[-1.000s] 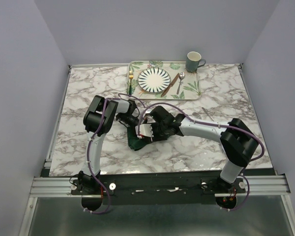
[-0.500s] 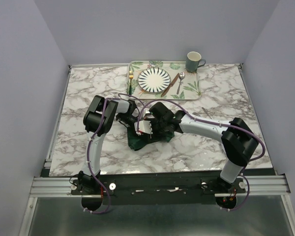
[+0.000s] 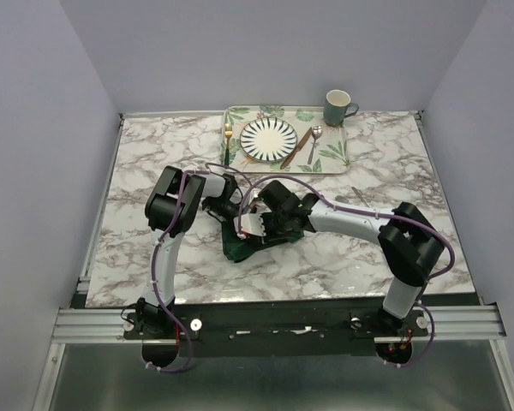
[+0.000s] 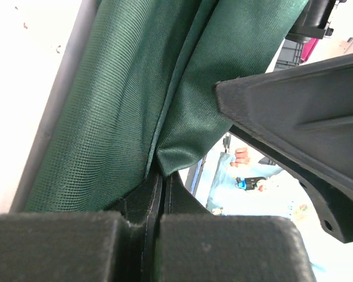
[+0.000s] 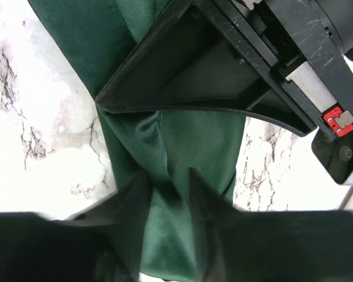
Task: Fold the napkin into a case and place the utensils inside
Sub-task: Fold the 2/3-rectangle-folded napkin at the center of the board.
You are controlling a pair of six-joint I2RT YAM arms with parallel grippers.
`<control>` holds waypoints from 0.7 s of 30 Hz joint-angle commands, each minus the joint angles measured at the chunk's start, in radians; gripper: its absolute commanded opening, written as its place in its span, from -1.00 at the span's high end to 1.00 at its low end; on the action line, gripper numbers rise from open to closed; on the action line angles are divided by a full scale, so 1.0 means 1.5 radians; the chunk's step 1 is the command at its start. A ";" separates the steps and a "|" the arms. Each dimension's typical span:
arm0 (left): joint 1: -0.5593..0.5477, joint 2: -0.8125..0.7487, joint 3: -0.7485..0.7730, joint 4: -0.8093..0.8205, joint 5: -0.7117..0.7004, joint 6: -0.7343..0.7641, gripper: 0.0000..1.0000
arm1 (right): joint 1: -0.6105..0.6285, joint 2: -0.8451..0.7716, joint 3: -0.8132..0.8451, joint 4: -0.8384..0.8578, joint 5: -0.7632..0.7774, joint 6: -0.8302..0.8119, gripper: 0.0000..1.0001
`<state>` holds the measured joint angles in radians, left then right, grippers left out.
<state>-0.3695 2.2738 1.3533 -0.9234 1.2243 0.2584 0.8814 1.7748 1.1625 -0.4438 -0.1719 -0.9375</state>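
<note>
The dark green napkin (image 3: 238, 243) lies bunched on the marble between the two arms. My left gripper (image 4: 160, 176) is shut on a fold of the napkin (image 4: 129, 100), low at the table. My right gripper (image 5: 167, 194) stands right beside it with its jaws apart, astride a ridge of the cloth (image 5: 182, 147) just under the left gripper's finger (image 5: 182, 82). In the top view the two grippers meet over the cloth, left (image 3: 232, 208) and right (image 3: 255, 225). The utensils lie on the tray: gold fork (image 3: 228, 141), brown knife (image 3: 292, 148), silver spoon (image 3: 313, 143).
A leaf-patterned tray (image 3: 334, 157) at the back centre carries a striped plate (image 3: 269, 138) and a green mug (image 3: 337, 108). White marble (image 5: 53, 135) shows on both sides of the cloth. The table's raised edges run left and right.
My right gripper has edged a little toward the left gripper and its jaws have narrowed around the cloth. The left gripper has kept its pinch and has not moved.
</note>
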 commanded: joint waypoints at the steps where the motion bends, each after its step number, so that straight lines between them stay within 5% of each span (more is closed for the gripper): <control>1: 0.010 -0.001 -0.020 0.009 -0.053 0.007 1.00 | -0.006 0.009 -0.005 0.001 0.001 -0.002 0.53; 4: 0.016 -0.025 -0.026 0.013 -0.044 0.013 0.91 | -0.008 0.008 -0.004 -0.009 -0.010 -0.002 0.96; 12: 0.049 -0.131 -0.055 0.011 -0.024 0.020 0.23 | -0.020 0.007 -0.002 -0.028 -0.040 0.007 0.99; 21: 0.124 -0.198 -0.070 0.031 -0.036 0.006 0.30 | -0.054 0.025 0.049 -0.085 -0.106 0.036 0.99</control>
<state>-0.2405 2.0151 1.2522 -0.9085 1.1969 0.2806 0.8303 1.7786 1.1736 -0.4934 -0.2497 -0.9237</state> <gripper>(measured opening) 0.383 0.014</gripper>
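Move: The left hand still pinches the napkin's folded edge. The right hand's half-open fingers straddle that edge farther along, at their tips; the left hand's pinch spot lies about 5 cm to its left and 3 cm back. From the right hand the napkin's loose left end is some 8 cm left and 5 cm back, the plate about 23 cm straight ahead, both roughly 4 cm lower. Right fingers shut on the folded edge; left fingers then open and lift about 5 cm, drawing off leftward. ##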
